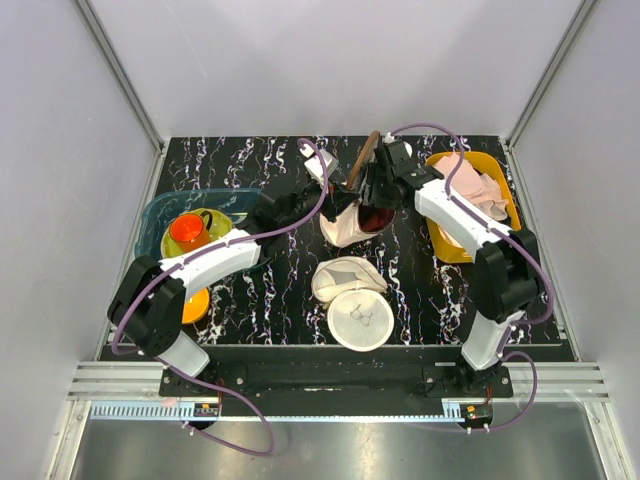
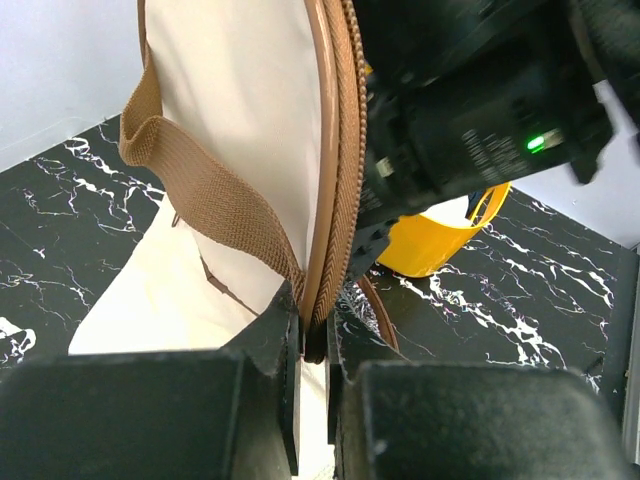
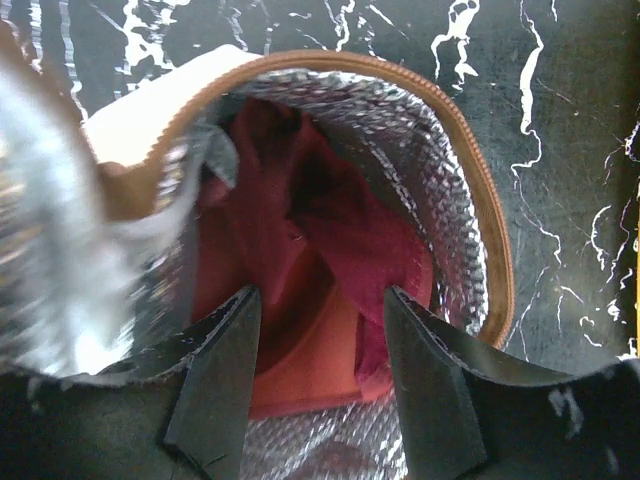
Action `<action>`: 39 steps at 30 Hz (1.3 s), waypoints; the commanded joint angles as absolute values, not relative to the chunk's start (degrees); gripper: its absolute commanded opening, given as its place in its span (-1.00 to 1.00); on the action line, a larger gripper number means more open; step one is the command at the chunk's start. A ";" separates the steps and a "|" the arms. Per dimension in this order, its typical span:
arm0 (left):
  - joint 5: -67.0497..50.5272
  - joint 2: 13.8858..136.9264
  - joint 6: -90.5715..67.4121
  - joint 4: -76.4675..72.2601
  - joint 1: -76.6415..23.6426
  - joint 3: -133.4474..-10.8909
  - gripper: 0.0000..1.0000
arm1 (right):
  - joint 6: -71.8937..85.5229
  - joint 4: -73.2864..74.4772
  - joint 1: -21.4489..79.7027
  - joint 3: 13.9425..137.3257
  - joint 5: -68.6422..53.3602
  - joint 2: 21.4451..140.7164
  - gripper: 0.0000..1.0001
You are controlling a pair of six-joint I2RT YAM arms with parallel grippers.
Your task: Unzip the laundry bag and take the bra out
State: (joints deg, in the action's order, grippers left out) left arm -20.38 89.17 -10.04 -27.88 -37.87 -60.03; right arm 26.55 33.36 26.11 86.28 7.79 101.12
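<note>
The cream laundry bag (image 1: 345, 228) is lifted off the table at the middle back, with its mouth unzipped. My left gripper (image 2: 313, 330) is shut on the bag's brown zipper band (image 2: 335, 180), beside a woven brown loop (image 2: 200, 190). In the top view the left gripper (image 1: 318, 205) is at the bag's left side. My right gripper (image 3: 320, 300) points down into the open mouth with its jaws open and nothing between them. Under it, inside the mesh lining, lies the bra (image 3: 330, 230), which looks reddish pink in there. From above, the right gripper (image 1: 375, 205) is at the bag's right edge.
A yellow tub (image 1: 440, 245) with pale pink clothes stands at the back right. Two whiter mesh bags (image 1: 350, 275) (image 1: 360, 320) lie near the front middle. At the left is a blue-green tray (image 1: 160, 215) with an orange cup (image 1: 188, 232).
</note>
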 commanded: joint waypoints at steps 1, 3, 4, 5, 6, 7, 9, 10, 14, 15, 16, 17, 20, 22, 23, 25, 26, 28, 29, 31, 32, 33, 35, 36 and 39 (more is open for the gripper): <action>-21.62 87.10 -9.76 -30.76 -38.50 -62.58 -1.00 | 24.61 30.94 25.93 87.80 11.51 105.81 0.20; -21.53 87.19 -10.02 -30.85 -38.58 -62.32 -1.00 | 24.35 29.54 26.02 87.45 13.26 107.92 0.19; -21.71 87.19 -10.02 -30.85 -38.58 -62.31 -1.00 | 24.17 29.53 26.02 87.54 14.58 109.50 0.19; -21.71 87.10 -10.02 -30.76 -38.58 -62.23 -1.00 | 23.82 29.44 26.02 87.63 15.20 110.03 0.19; -21.80 87.01 -10.02 -30.76 -38.58 -62.23 -1.00 | 23.73 29.44 26.10 87.71 15.90 110.47 0.08; -21.62 86.84 -10.02 -30.50 -38.58 -62.14 -1.00 | 23.64 29.53 26.02 87.71 17.21 110.91 -0.06; -21.36 86.75 -9.76 -30.24 -38.58 -62.14 -1.00 | 23.12 29.53 26.02 87.54 17.75 110.39 -0.64; -21.10 86.57 -9.58 -29.80 -38.58 -62.05 -1.00 | 22.59 29.62 25.84 87.37 16.97 109.26 -1.00; -20.66 86.75 -9.49 -29.01 -38.67 -62.22 -1.00 | 22.85 30.41 26.02 86.66 15.74 102.94 -1.00; -20.57 86.92 -9.49 -28.57 -38.58 -62.49 -1.00 | 23.11 30.41 26.02 86.57 15.21 101.18 -1.00; -20.48 87.10 -9.49 -28.04 -38.58 -62.66 -1.00 | 23.29 29.98 26.02 86.14 13.29 97.68 -1.00; -20.30 87.27 -9.58 -27.86 -38.58 -62.93 -1.00 | 23.29 29.54 26.02 85.96 12.05 95.82 -1.00; -19.25 87.28 -9.76 -27.42 -38.67 -63.19 -1.00 | 24.34 29.09 25.84 86.31 7.92 89.93 -1.00; -18.72 87.28 -9.84 -26.81 -38.76 -63.19 -1.00 | 25.13 28.92 26.02 86.83 6.42 86.33 -1.00; -18.55 87.28 -9.93 -26.63 -38.76 -63.19 -1.00 | 25.66 28.65 26.02 86.92 5.98 85.26 -1.00; -18.20 87.36 -10.19 -26.37 -38.85 -63.11 -1.00 | 26.36 28.56 26.02 87.88 5.80 82.90 -1.00; -18.02 87.45 -10.20 -26.19 -38.85 -63.19 -1.00 | 26.89 28.83 26.02 88.50 5.63 82.27 -1.00; -17.32 87.63 -9.93 -25.93 -39.11 -62.93 -1.00 | 27.16 29.62 25.93 90.52 6.33 80.43 -1.00; -17.05 87.54 -9.67 -25.93 -39.20 -62.84 -1.00 | 27.42 29.79 25.84 91.22 6.85 79.72 -1.00; -16.35 87.45 -9.41 -25.14 -39.37 -62.67 -1.00 | 26.90 30.14 25.93 93.16 10.18 77.44 -1.00; -16.09 87.45 -9.14 -24.79 -39.29 -62.67 -1.00 | 26.37 30.32 25.93 93.86 11.67 76.74 -1.00; -15.65 87.36 -8.97 -24.09 -39.37 -62.58 -1.00 | 25.93 30.76 25.93 95.09 15.60 75.16 -1.00; -15.12 87.19 -8.44 -23.47 -39.37 -62.32 -1.00 | 23.83 31.11 25.84 96.32 19.67 73.84 -1.00; -14.60 87.10 -8.35 -23.21 -39.37 -62.23 -1.00 | 22.86 31.11 25.84 97.46 23.78 72.87 -1.00; -14.07 86.75 -8.52 -23.38 -39.38 -61.44 -1.00 | 19.26 31.03 24.79 100.18 30.21 72.86 -1.00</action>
State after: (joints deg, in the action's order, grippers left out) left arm -15.79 88.77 -9.30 -22.46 -39.07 -60.77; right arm 23.83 32.91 25.96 94.61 17.58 75.64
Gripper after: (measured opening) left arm 0.080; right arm 0.022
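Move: The bra lies bunched inside the open laundry bag, about 8 cm below the right hand, roughly 1 cm ahead and 2 cm to its right; the bag's raised lid stands close by, some 4 cm to the hand's left, 3 cm ahead and 7 cm above. The yellow basket is about 20 cm to the right and 3 cm back, its middle 11 cm lower. From the left hand, still pinching the lid's rim, the bra is about 6 cm to the right, level fore and aft, and 18 cm below. The right hand dips about 7 cm with open fingers through the bag's mouth, easing slightly forward and right, and shuts them on the dark red bra. It then reverses and pulls the bra up quickly, rising some 32 cm from that low point while drawing back and, near the end, swinging right, the wrist tipping the fingers up about 35 degrees, while the left hand keeps its pinch on the lid's rim and holds the bag nearly in place, sinking only about a centimetre. ##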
